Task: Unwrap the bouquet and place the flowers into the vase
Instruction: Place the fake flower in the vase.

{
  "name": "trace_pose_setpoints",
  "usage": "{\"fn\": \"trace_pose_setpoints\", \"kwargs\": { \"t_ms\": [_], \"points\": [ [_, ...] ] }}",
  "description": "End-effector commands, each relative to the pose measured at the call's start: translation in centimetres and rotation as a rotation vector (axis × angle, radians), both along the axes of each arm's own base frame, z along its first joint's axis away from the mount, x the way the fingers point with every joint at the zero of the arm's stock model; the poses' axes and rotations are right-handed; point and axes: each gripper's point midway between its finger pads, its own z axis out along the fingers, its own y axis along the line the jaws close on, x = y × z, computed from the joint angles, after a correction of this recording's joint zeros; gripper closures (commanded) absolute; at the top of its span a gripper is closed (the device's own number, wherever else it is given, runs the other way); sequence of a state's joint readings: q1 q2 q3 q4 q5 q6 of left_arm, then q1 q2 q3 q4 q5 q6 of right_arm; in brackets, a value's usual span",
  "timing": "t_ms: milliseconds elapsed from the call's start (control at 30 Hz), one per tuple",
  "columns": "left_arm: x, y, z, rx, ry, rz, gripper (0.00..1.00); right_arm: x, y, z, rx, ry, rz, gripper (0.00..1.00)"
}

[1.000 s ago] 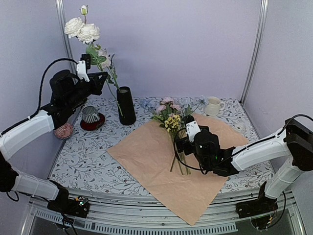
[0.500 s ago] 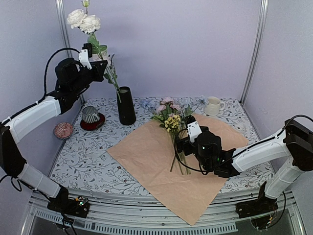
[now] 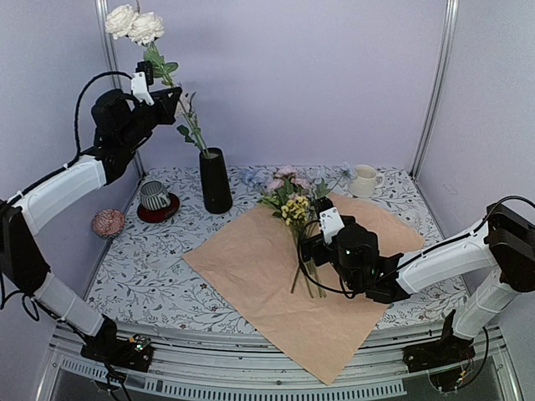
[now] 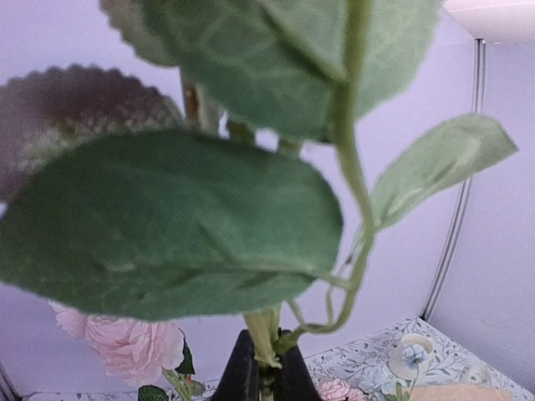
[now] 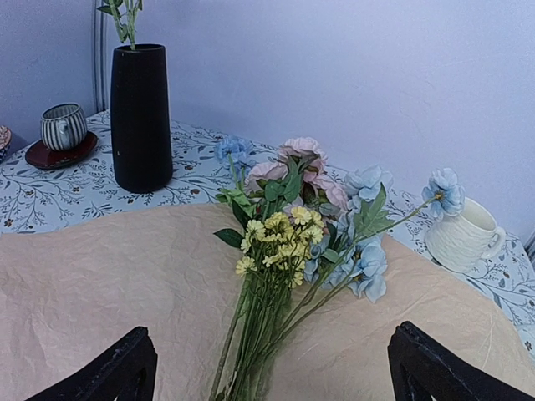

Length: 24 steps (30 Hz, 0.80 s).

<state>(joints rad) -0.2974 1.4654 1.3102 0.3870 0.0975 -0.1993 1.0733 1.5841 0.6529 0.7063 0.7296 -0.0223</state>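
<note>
My left gripper (image 3: 165, 94) is raised high at the back left, shut on the green stem (image 4: 264, 332) of the white flowers (image 3: 134, 22). Big leaves (image 4: 167, 217) fill the left wrist view. The stem's lower end reaches the mouth of the black vase (image 3: 216, 180). The bouquet is unwrapped. Its tan paper (image 3: 251, 267) lies flat, and the pink, blue and yellow flowers (image 3: 291, 200) lie on it. My right gripper (image 3: 314, 240) hovers over their stems, open with nothing between its fingers (image 5: 113, 372). Its view shows the flowers (image 5: 292, 242) and the vase (image 5: 140, 117).
A striped grey cup (image 3: 154, 195) on a red saucer stands left of the vase, with a pink patterned bowl (image 3: 108, 222) nearer the left wall. A cream mug (image 3: 363, 180) sits at the back right. The paper hangs over the table's front edge (image 3: 251, 347).
My left arm has lifted the white flowers higher and slightly left, so the stem now leans more to the left above the vase. The right arm has stayed put.
</note>
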Motion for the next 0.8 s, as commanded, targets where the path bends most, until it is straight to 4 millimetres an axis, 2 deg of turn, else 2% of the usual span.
{"fn": "trace_pose_setpoints", "kwargs": {
  "t_ms": [0, 100, 400, 600, 767],
  "points": [
    [1.4, 0.4, 0.5, -0.015, -0.023, 0.007, 1.0, -0.1, 0.4, 0.8, 0.032, -0.01, 0.011, 0.01],
    [2.5, 0.4, -0.8, -0.005, 0.006, 0.016, 1.0, -0.1, 0.4, 0.8, 0.031, -0.01, 0.013, 0.01],
    [5.9, -0.4, -7.0, 0.049, 0.176, 0.024, 0.99, -0.1, 0.5, 0.7, 0.029, -0.007, 0.018, 0.01],
    [6.8, -0.6, -9.7, 0.072, 0.25, 0.023, 0.99, -0.1, 0.6, 0.6, 0.024, -0.004, 0.02, 0.01],
    [6.8, -1.0, -11.1, 0.079, 0.287, 0.002, 0.99, -0.1, 0.7, 0.5, 0.02, -0.002, 0.021, 0.01]
  ]
}}
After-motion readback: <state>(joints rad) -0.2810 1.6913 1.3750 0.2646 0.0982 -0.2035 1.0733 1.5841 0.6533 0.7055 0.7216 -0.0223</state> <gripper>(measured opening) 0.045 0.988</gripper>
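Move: The black vase stands about 8 cm ahead of my left hand and 5 cm to its right, its middle roughly 28 cm below; that hand already holds the white-rose stem high over the rim. The striped cup on its red saucer is 12 cm to my left and 7 cm ahead, the loose bouquet's blossoms 26 cm right and 11 cm ahead, both some 35 cm lower. From my right hand the vase lies about 24 cm ahead and 25 cm left, nearly level. With the stem still pinched, I lower my left hand about 11 cm towards the vase while reaching some 6 cm forward, the forward part dying out as the descent goes on. The wrist tips fingers-down by about 15 degrees, feeding the stem's lower end into the mouth; my fingers stay shut. ##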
